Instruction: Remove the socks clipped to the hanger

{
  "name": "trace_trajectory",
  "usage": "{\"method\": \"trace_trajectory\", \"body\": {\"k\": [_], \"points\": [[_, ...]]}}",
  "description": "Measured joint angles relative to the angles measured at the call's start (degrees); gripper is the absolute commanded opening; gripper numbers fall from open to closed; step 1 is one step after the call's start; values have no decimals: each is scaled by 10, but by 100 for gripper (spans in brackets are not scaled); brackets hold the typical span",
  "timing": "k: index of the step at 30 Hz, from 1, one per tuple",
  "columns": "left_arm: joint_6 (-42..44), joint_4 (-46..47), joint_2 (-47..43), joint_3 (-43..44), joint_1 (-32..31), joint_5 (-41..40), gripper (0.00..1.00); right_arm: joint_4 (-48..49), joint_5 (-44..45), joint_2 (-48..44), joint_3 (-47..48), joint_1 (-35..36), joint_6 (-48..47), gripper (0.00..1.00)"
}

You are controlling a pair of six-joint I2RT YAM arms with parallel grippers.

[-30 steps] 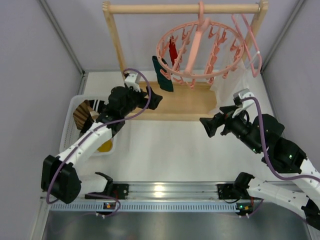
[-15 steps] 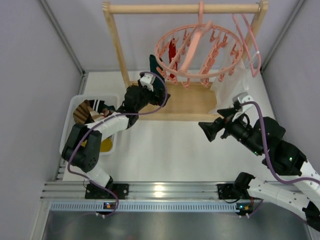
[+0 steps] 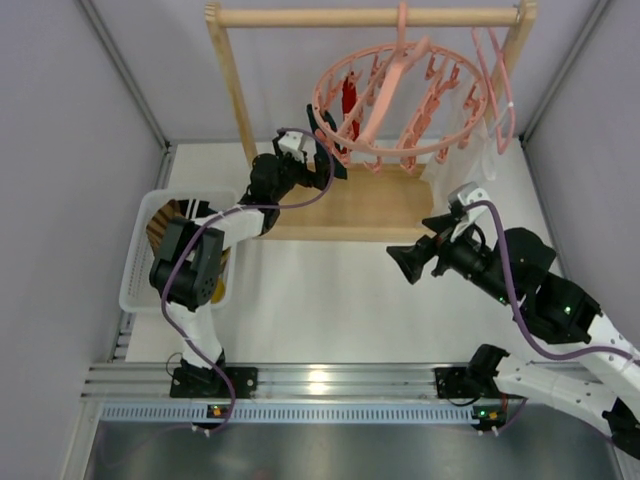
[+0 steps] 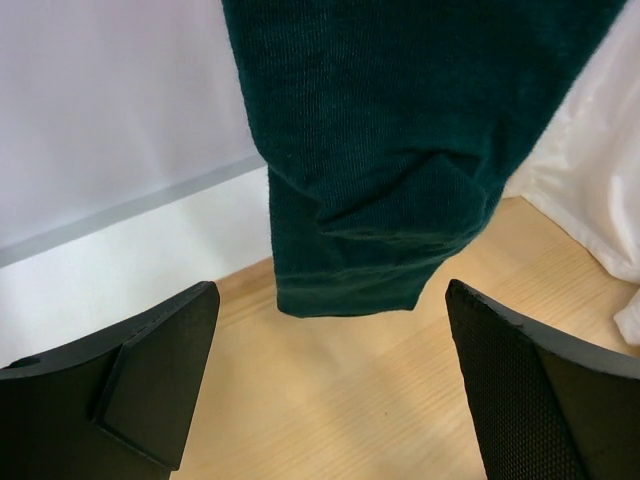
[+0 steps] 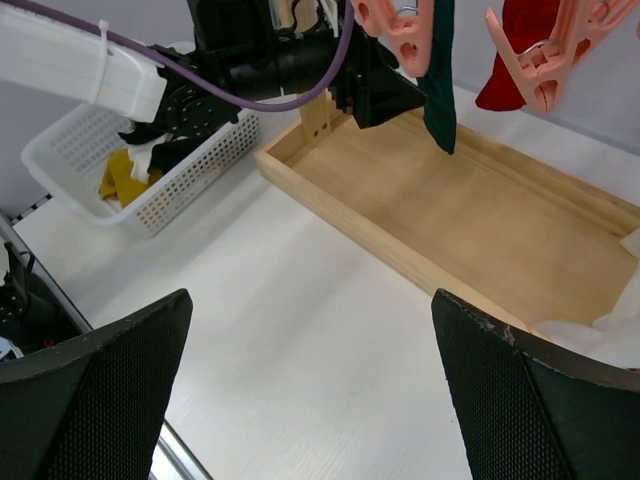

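Note:
The round pink hanger point(image 3: 400, 95) hangs by its hook from the wooden rack's bar. A dark teal sock point(image 4: 380, 150) hangs clipped at its left edge, and a red sock point(image 3: 348, 98) hangs just behind it. My left gripper point(image 3: 320, 158) is open right at the teal sock's lower end. In the left wrist view the sock's tip hangs just beyond the gap between the open fingers point(image 4: 150, 380), untouched. My right gripper point(image 3: 405, 262) is open and empty over the white table, facing the rack. Its view shows the teal sock point(image 5: 438, 70) and the red sock point(image 5: 515, 50) under pink clips.
A white basket point(image 3: 135, 285) at the left holds removed socks, one striped, one yellow. The rack's wooden base tray point(image 3: 380, 205) lies under the hanger. A large white garment point(image 3: 465, 150) hangs on a plain pink hanger point(image 3: 497, 80) at the right.
My left arm has stretched from beside the basket towards the rack, bringing its open gripper up to the teal sock. The right gripper has edged left. The ring hanger has swung slightly.

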Motion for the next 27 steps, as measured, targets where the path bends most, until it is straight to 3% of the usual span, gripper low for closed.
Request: {"method": "trace_trajectory", "body": {"k": [11, 13, 17, 18, 23, 27], "points": [[-8, 50, 64, 50, -2, 71, 98, 21, -8, 59, -3, 0, -20, 100], [-10, 59, 66, 50, -6, 73, 93, 22, -8, 69, -3, 0, -24, 99], [-17, 75, 66, 50, -19, 64, 25, 23, -8, 74, -3, 0, -29, 99], [-19, 77, 66, 51, -21, 61, 2, 23, -8, 74, -3, 0, -30, 99], [-23, 85, 69, 53, -27, 41, 0, 28, -7, 68, -7, 0, -30, 99], [-29, 91, 53, 25, -34, -37, 0, 33, -3, 58, -10, 0, -30, 100]]}}
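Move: The dark green sock hangs right beside the left hand's open fingers, its middle about 5 cm to the right, 1 cm ahead and 4 cm higher. The red sock hangs about 9 cm right, 8 cm farther out and 5 cm up; the pink ring's centre is some 18 cm right, 5 cm out and 15 cm up. From the right hand the green sock lies roughly 25 cm ahead, 16 cm left, near its height. The left hand slides about 5 cm to its right under the ring's near-left edge, swinging slightly clockwise and rising about a centimetre late on, takes the lower part of the green sock between its wide-open fingers and shuts them fully on it, then starts back left by nearly 2 cm, the pinch kept and the swing undone. Meanwhile the empty right hand, fingers wide open, eases some 3 to 4 cm forward, left and down, towards the sock, tipping slightly, and then all but stops. ##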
